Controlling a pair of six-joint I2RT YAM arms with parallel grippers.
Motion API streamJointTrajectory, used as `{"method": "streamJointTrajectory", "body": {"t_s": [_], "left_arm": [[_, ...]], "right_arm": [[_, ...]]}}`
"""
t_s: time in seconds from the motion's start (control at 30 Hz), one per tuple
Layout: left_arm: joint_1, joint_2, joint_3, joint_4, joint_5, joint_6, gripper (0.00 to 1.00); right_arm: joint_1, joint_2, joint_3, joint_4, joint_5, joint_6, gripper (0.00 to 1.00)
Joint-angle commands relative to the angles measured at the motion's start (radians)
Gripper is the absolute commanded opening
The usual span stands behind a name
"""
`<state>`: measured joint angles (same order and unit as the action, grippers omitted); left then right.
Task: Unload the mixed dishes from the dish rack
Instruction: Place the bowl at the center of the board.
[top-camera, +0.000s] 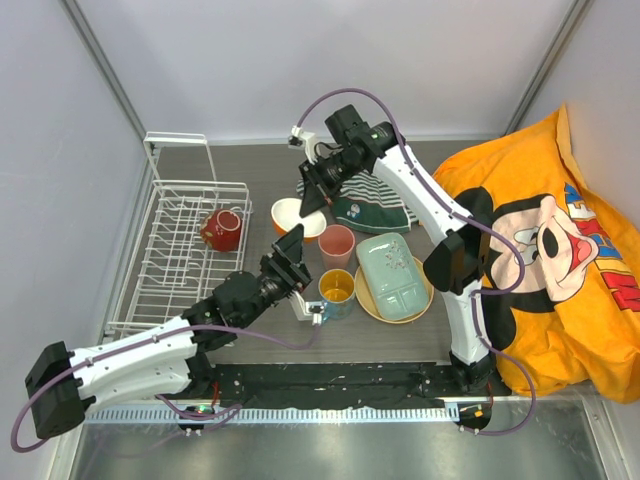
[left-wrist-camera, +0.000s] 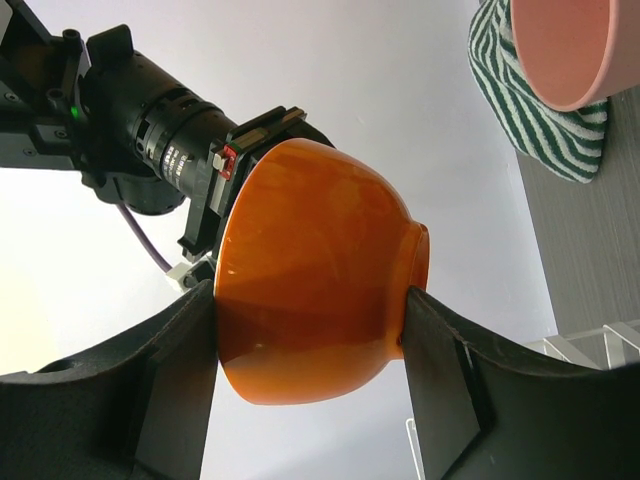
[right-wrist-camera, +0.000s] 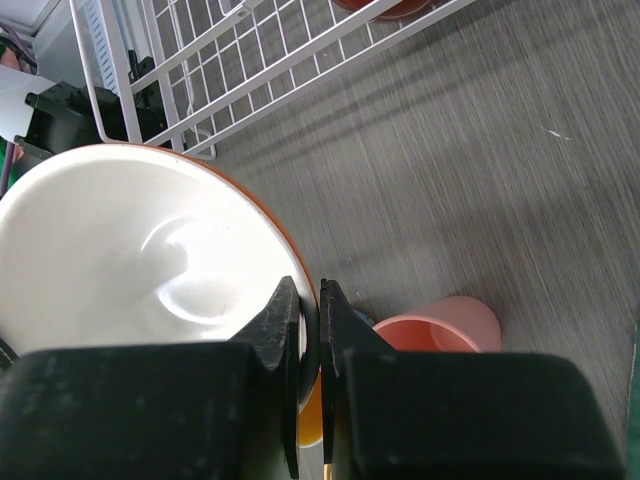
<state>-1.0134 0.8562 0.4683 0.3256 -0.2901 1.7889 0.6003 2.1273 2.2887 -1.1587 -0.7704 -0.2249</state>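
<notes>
The cream bowl (top-camera: 297, 218), orange outside (left-wrist-camera: 310, 270) and cream inside (right-wrist-camera: 130, 260), hangs above the table between both arms. My left gripper (top-camera: 288, 252) (left-wrist-camera: 308, 300) is shut on it, one finger against the rim side and the other against the foot. My right gripper (top-camera: 312, 196) (right-wrist-camera: 310, 300) is shut on the bowl's rim from the far side. The dark red bowl (top-camera: 222, 228) sits in the white wire dish rack (top-camera: 170, 270) (right-wrist-camera: 230, 60). On the table stand the pink cup (top-camera: 336, 243) (right-wrist-camera: 440, 325), the orange-yellow mug (top-camera: 337, 290) and the pale green tray (top-camera: 395, 275) on the tan plate (top-camera: 372, 308).
A striped green-white cloth (top-camera: 370, 205) (left-wrist-camera: 530, 130) lies behind the cup. A large orange printed fabric (top-camera: 550, 250) covers the right side of the table. Grey walls close in the left and back.
</notes>
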Motion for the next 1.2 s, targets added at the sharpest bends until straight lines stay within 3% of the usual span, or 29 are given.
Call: {"method": "streamJointTrajectory", "body": {"t_s": [0.0,0.13,0.2,0.37,0.5,0.57,0.6,0.9,1.17], "left_arm": [[0.039,-0.052,-0.010,0.122,-0.070,-0.033,0.00],[0.053,-0.069,-0.014,0.107,-0.076,-0.051,0.05],[0.061,-0.075,-0.011,0.099,-0.080,-0.057,0.22],[0.068,-0.091,-0.011,0.093,-0.081,-0.059,0.46],[0.073,-0.098,-0.017,0.092,-0.083,-0.063,0.76],[0.075,-0.103,-0.022,0.092,-0.081,-0.063,0.86],[0.075,-0.103,-0.023,0.092,-0.080,-0.063,0.97],[0.088,-0.109,-0.010,0.061,-0.112,-0.098,1.00],[0.156,-0.109,0.134,-0.152,-0.201,-0.278,1.00]], "right_arm": [[0.013,-0.038,-0.008,-0.029,0.002,-0.085,0.01],[0.006,-0.038,-0.006,-0.026,0.006,-0.087,0.01],[0.003,-0.036,-0.008,-0.026,0.003,-0.087,0.01],[0.000,-0.032,-0.006,-0.021,-0.012,-0.083,0.01],[0.000,-0.029,-0.005,-0.016,-0.018,-0.082,0.01],[0.000,-0.030,-0.005,-0.015,-0.018,-0.079,0.01],[0.000,-0.030,-0.003,-0.015,-0.018,-0.080,0.01],[-0.008,-0.029,-0.015,-0.003,-0.004,-0.076,0.01],[-0.014,-0.026,-0.008,0.047,0.112,-0.039,0.01]]}}
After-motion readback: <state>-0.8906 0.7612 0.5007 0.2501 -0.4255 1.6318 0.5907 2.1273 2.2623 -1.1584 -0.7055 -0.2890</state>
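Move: The orange bowl is held by both hands: its middle lies some 4 cm ahead of the left hand point, and about 5 cm to the left and 2 cm back of the right one. The red bowl in the rack lies some 18 cm left and 8 cm ahead of the left hand, about 18 cm lower. From the right hand, the pink cup stands about 3 cm to the right and 17 cm below, the yellow mug roughly 10 cm back and 4 cm right. The left hand lets the orange bowl go to the right one: after barely a centimetre of drift to the left it opens its fingers wide, then draws off to its left, a little forward and up, away from the bowl towards the rack and red bowl, about 7 cm in all, its wrist swinging some 15 degrees counter-clockwise. The right hand keeps its already shut pinch on the bowl's rim with the fingers pointing left and down, stays nearly in place until the left has opened, then sinks about 1.5 cm with slight drifts right and forward. ##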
